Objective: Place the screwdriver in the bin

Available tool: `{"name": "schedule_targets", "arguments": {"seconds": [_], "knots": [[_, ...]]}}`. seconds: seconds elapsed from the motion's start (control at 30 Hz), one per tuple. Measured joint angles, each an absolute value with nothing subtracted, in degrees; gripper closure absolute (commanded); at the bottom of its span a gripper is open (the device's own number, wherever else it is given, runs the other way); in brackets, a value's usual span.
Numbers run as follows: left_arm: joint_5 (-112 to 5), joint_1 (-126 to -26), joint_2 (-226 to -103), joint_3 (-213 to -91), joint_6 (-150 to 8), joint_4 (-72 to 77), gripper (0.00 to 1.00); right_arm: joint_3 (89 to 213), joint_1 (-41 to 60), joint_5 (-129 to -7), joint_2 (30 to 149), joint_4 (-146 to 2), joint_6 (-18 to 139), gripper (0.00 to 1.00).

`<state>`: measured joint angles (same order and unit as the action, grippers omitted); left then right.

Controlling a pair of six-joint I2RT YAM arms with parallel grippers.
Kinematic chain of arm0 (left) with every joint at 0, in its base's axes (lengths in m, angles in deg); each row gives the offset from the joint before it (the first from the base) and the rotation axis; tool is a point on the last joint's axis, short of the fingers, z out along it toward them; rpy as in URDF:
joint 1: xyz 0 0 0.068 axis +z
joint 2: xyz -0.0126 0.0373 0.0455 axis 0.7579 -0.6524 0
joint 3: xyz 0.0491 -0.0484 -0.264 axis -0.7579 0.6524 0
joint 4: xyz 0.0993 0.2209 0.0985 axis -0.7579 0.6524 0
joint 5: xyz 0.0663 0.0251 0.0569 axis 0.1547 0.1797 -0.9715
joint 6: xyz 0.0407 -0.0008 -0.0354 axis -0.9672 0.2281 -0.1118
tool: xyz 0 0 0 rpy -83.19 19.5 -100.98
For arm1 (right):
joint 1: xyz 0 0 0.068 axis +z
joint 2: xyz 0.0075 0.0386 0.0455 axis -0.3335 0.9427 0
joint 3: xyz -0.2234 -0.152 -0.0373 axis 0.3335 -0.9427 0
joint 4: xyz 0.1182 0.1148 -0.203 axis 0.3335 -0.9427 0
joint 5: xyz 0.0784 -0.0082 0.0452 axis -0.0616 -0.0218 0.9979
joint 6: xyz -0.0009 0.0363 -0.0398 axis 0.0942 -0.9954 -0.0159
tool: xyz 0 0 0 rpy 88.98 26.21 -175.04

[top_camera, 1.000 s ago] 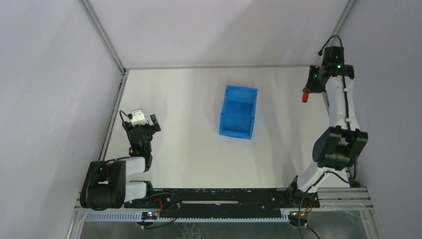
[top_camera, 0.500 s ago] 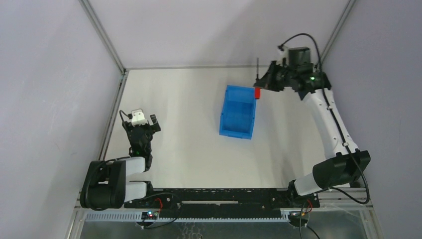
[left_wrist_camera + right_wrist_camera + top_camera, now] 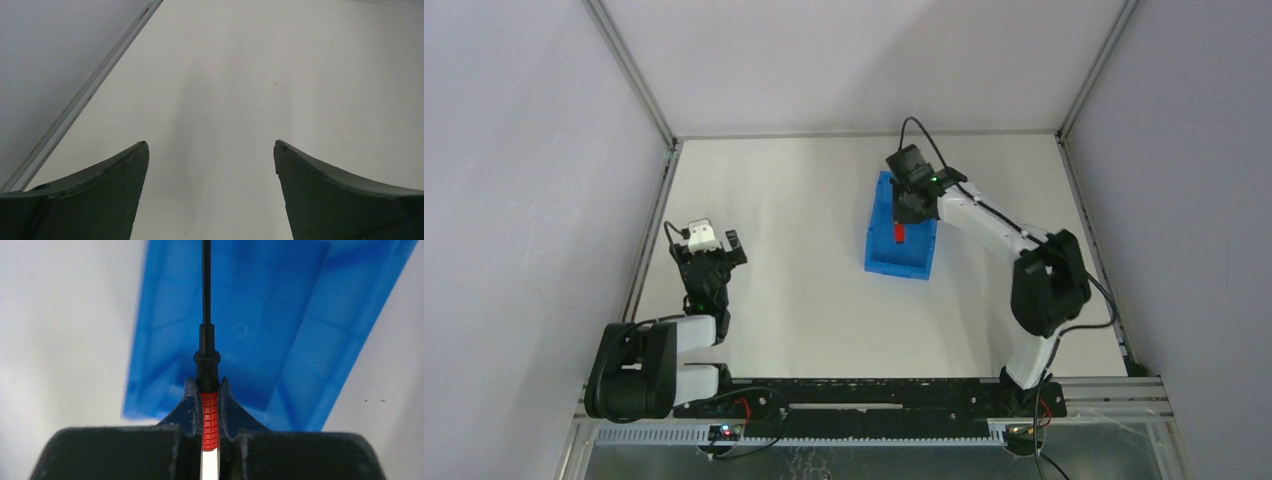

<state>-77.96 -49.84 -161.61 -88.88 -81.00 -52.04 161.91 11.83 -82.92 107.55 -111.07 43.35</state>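
Observation:
The blue bin point(image 3: 886, 250) stands mid-table, slightly tilted in the top view. My right gripper point(image 3: 902, 222) hangs over the bin's far half, shut on the red-handled screwdriver point(image 3: 900, 235). In the right wrist view the two fingers pinch the ribbed red handle point(image 3: 209, 420), and the thin black shaft point(image 3: 205, 285) points straight ahead over the bin's inside point(image 3: 280, 310). My left gripper point(image 3: 711, 240) rests at the table's left side. Its jaws point(image 3: 210, 150) stand open with only bare table between them.
A metal frame rail point(image 3: 652, 225) runs along the table's left edge, close to the left gripper. Grey walls close in the back and both sides. The right arm point(image 3: 1024, 250) reaches across the table's right half.
The right arm has swung from the far right corner leftward, carrying the screwdriver to a spot over the bin. The left arm has not moved.

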Motion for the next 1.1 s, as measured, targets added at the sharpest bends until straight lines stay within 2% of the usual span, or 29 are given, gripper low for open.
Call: {"name": "schedule_targets", "arguments": {"seconds": [0.07, 0.23, 0.33, 0.47, 0.73, 0.97, 1.1], "knots": [[-78.0, -49.8, -161.6, -88.9, -81.0, -52.0, 0.00, 161.5, 12.2, -85.9, 111.3, -110.5, 43.0, 0.91], [-78.0, -49.8, -161.6, -88.9, -81.0, -52.0, 0.00, 161.4, 12.6, -91.0, 118.3, -109.1, 42.3, 0.77], [-78.0, -49.8, -161.6, -88.9, -81.0, -52.0, 0.00, 161.4, 12.9, -92.5, 120.2, -108.7, 41.8, 0.59], [-78.0, -49.8, -161.6, -88.9, -81.0, -52.0, 0.00, 161.4, 13.0, -93.7, 120.5, -108.5, 41.2, 0.49], [-78.0, -49.8, -161.6, -88.9, -81.0, -52.0, 0.00, 161.8, 13.8, -94.5, 118.5, -109.5, 41.6, 0.44], [-78.0, -49.8, -161.6, -88.9, -81.0, -52.0, 0.00, 163.8, 13.6, -95.9, 107.4, -110.8, 43.5, 0.36], [-78.0, -49.8, -161.6, -88.9, -81.0, -52.0, 0.00, 164.3, 10.8, -96.3, 101.4, -112.0, 46.3, 0.26]]}}
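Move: The right hand holds the screwdriver by its red handle, shaft pointing forward, above the blue bin. The bin's middle lies about 4 cm ahead, 2 cm to the right and roughly 12 cm below that hand point. Nothing else stands on the table nearby. From the idle left hand the bin is some 41 cm to the right, 7 cm ahead and 7 cm lower. Straight down into the bin by about 9 cm goes the right hand with the screwdriver, tilting some 10–15 degrees, its right side rising. The fingers open wide at the bottom and let go of the handle; after a short stay there the hand climbs some 15 cm out of the bin, drifting to the right at the end, with the fingers still opening. ##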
